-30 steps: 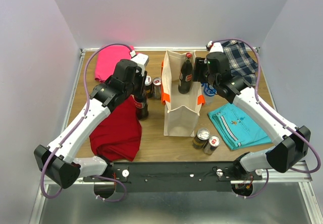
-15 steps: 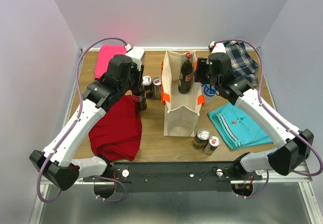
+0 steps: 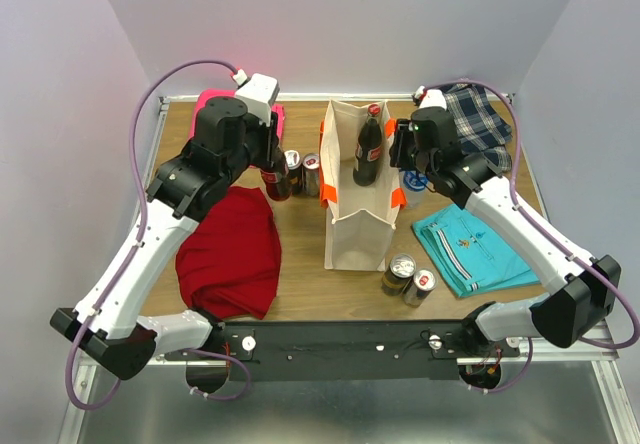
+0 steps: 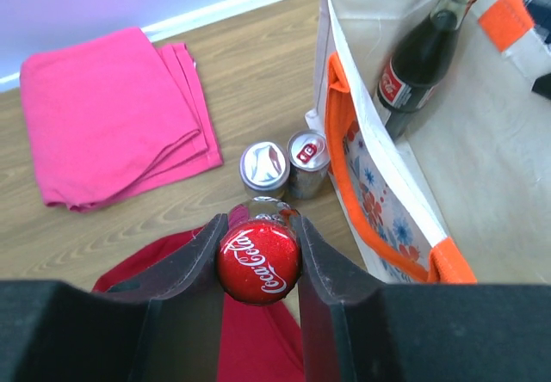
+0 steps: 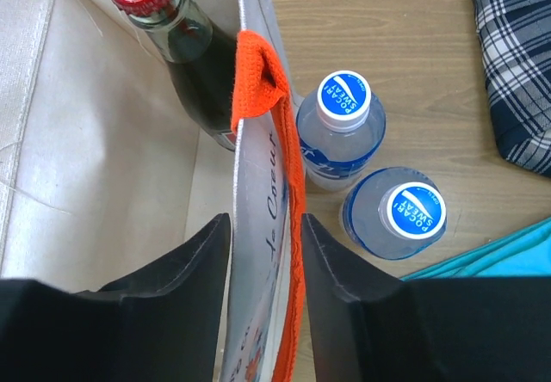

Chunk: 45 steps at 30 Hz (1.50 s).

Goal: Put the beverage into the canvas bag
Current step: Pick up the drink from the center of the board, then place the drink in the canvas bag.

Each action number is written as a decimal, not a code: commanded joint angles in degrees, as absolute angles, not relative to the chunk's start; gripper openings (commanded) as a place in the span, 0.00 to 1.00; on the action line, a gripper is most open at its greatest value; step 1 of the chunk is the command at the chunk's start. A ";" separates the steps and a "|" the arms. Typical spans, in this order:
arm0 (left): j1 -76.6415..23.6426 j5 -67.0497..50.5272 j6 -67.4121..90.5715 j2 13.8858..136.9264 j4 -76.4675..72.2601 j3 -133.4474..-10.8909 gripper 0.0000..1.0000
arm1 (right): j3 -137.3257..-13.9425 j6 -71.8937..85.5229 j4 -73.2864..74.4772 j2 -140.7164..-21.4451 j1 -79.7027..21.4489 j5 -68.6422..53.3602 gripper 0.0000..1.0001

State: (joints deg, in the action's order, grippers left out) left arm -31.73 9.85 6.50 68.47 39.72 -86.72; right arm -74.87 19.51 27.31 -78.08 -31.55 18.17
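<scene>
The canvas bag (image 3: 355, 229) stands upright mid-table, cream with orange straps. One cola bottle (image 3: 368, 152) stands inside it, also seen from the left wrist (image 4: 417, 64). My left gripper (image 3: 272, 167) is shut on the red cap of a second cola bottle (image 4: 258, 261), held off the table left of the bag, above the red cloth's edge. Its fingers (image 4: 207, 253) press both sides of the cap. My right gripper (image 5: 265, 220) straddles the bag's right wall (image 5: 254, 184) and orange strap (image 5: 258, 72), its fingers still closing.
Two cans (image 4: 264, 169) stand between the held bottle and the bag. Two water bottles (image 5: 342, 128) stand just right of the bag. Two more cans (image 3: 408, 279) stand in front of it. Red (image 3: 230, 254), pink (image 4: 112, 115), teal (image 3: 470, 244) and plaid (image 3: 478, 124) cloths lie around.
My left arm has raised the cola bottle nearly straight up. My right gripper's jaws have narrowed around the bag's wall.
</scene>
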 commanded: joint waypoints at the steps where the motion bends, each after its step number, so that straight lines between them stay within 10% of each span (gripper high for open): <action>1: -31.73 11.95 4.48 64.34 29.79 -93.51 0.00 | -74.00 20.65 29.97 -77.08 -31.55 19.25 0.42; 19: -31.73 7.12 3.25 66.53 29.09 -103.17 0.00 | -74.71 21.62 31.64 -78.48 -31.55 21.36 0.01; 45: -31.73 0.00 3.96 72.15 26.46 -113.55 0.00 | -74.18 21.53 30.23 -78.66 -31.55 21.27 0.01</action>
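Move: The left gripper already holds the cola bottle by its cap. The canvas bag's middle is about 19 cm to its right, 4 cm ahead and 24 cm below. The two small cans stand some 9 cm ahead, 3 and 7 cm right, 30 cm down. The bag's right rim runs between the right gripper's open fingers, about 1 cm below; the bigger water bottle is 6 cm right of that hand, 5 cm ahead, 15 cm down. Shut the right fingers from about half open to pinch the canvas bag's right rim, settling a centimetre, then keep that arm still. Meanwhile lift the left gripper about 11 cm, keeping its hold on the cola bottle and tipping the fingers up some 10 degrees; finish by easing slightly right and turning a little clockwise. ##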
